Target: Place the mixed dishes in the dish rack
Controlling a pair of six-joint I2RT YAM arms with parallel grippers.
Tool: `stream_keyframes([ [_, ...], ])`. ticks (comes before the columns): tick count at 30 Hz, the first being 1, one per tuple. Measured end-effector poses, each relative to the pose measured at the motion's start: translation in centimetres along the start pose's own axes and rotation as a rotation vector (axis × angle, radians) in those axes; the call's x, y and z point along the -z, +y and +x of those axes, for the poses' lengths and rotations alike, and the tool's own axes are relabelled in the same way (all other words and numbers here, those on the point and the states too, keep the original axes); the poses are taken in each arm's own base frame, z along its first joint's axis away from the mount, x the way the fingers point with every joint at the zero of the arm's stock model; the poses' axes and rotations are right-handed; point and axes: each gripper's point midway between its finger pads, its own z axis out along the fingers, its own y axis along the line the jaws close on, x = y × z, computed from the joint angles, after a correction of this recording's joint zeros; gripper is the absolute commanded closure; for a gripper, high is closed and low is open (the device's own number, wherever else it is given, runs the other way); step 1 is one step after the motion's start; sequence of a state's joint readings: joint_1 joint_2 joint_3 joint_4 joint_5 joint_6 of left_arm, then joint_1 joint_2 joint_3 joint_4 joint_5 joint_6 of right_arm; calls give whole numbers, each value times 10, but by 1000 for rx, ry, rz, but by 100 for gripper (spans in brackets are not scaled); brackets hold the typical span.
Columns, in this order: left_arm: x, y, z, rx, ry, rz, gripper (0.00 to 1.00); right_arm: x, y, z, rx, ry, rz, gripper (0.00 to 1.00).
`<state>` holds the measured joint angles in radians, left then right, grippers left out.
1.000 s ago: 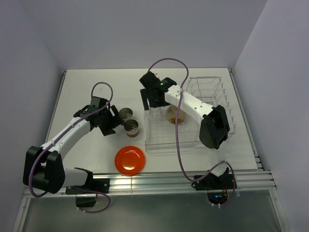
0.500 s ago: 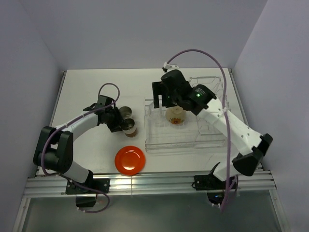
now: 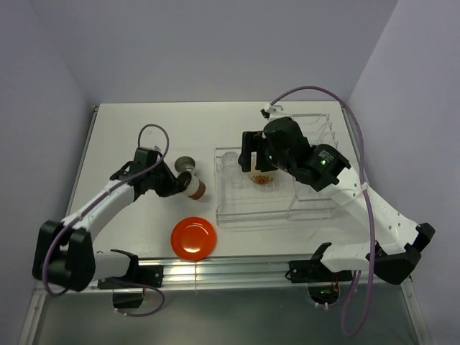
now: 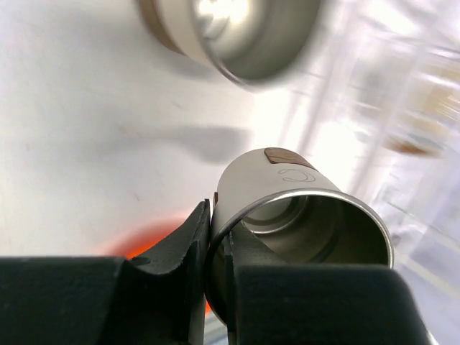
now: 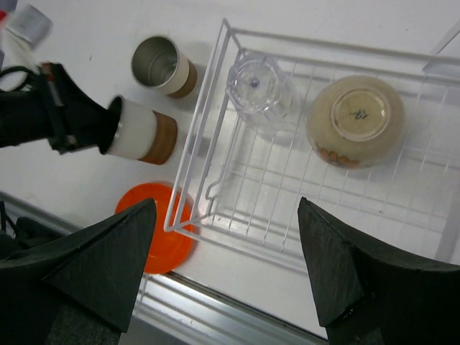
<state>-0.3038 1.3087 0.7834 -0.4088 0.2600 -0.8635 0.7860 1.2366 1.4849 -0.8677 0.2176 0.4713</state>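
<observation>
My left gripper (image 4: 219,241) is shut on the rim of a brown cup (image 4: 284,190), one finger inside and one outside; the cup (image 3: 192,187) lies tipped on its side, base towards the rack. The second brown cup (image 3: 185,164) stands upright just behind it. The orange-red plate (image 3: 193,237) lies flat near the front edge. In the dish rack (image 3: 316,208), the beige bowl (image 5: 356,115) sits upside down and the clear glass (image 5: 259,88) stands at the basket's far left corner. My right gripper (image 5: 226,266) hangs open above the basket, holding nothing.
The rack's tall plate slots (image 3: 316,133) rise at the back right. A rail (image 3: 237,269) runs along the table's near edge. The right arm's purple cable (image 3: 309,93) loops above the rack.
My left gripper has shut on the near cup's rim and tipped it over. The right arm has drawn back to the right, its gripper still open above the rack.
</observation>
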Motion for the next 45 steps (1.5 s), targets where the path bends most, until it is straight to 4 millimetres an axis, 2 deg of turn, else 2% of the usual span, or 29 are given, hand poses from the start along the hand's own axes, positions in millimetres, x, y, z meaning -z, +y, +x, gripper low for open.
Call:
stream_keyframes([
  [5, 72, -34, -3, -36, -139, 166, 100, -3, 18, 20, -13, 56, -122, 13],
  [11, 155, -64, 12, -50, -246, 367, 100, 5, 57, 28, -67, 66, -356, 13],
  [16, 197, -85, 36, -30, -218, 558, 100, 20, 86, 30, -117, 58, -551, 13],
  [19, 203, -95, 49, 6, -153, 673, 100, 36, 104, 27, -135, 43, -683, 13],
  [27, 188, -104, 73, 156, 65, 875, 100, 73, 133, 28, -150, 23, -966, 12],
  [32, 206, -115, 76, 183, 108, 1005, 100, 87, 148, 28, -132, 19, -1054, 12],
  [35, 222, -121, 78, 176, 115, 1073, 100, 88, 159, 37, -113, 44, -1075, 12],
  [38, 234, -125, 79, 166, 115, 1116, 100, 78, 170, 48, -96, 80, -1064, 12],
  [41, 236, -125, 79, 168, 116, 1121, 100, 73, 181, 56, -84, 107, -1062, 12],
  [45, 237, -125, 80, 172, 119, 1123, 100, 73, 194, 54, -67, 97, -1065, 12],
])
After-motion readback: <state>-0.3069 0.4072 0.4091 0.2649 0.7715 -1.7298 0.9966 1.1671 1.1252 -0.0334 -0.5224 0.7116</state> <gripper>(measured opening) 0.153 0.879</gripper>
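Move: About 26 cm to the right of the left hand, which already pinches the cup by its rim, and some 21 cm above it, is the open right gripper, roughly level fore and aft. The second cup stands about 9 cm ahead of the left hand, the red plate 14 cm back and 4 cm right. From the right hand the held cup lies about 22 cm left, 1 cm ahead and 21 cm down; the rack's glass is 11 cm ahead and 8 cm left. Raising the pinched cup some 24 cm while drawing it back about 14 cm, the left hand rolls roughly 60 degrees until its fingers point right, presenting the cup's base. The right hand swings left and back about 15 cm each way, rising a little and turning some 45 degrees counter-clockwise, to bring its still-open fingers around the cup's base end; no grip yet. ##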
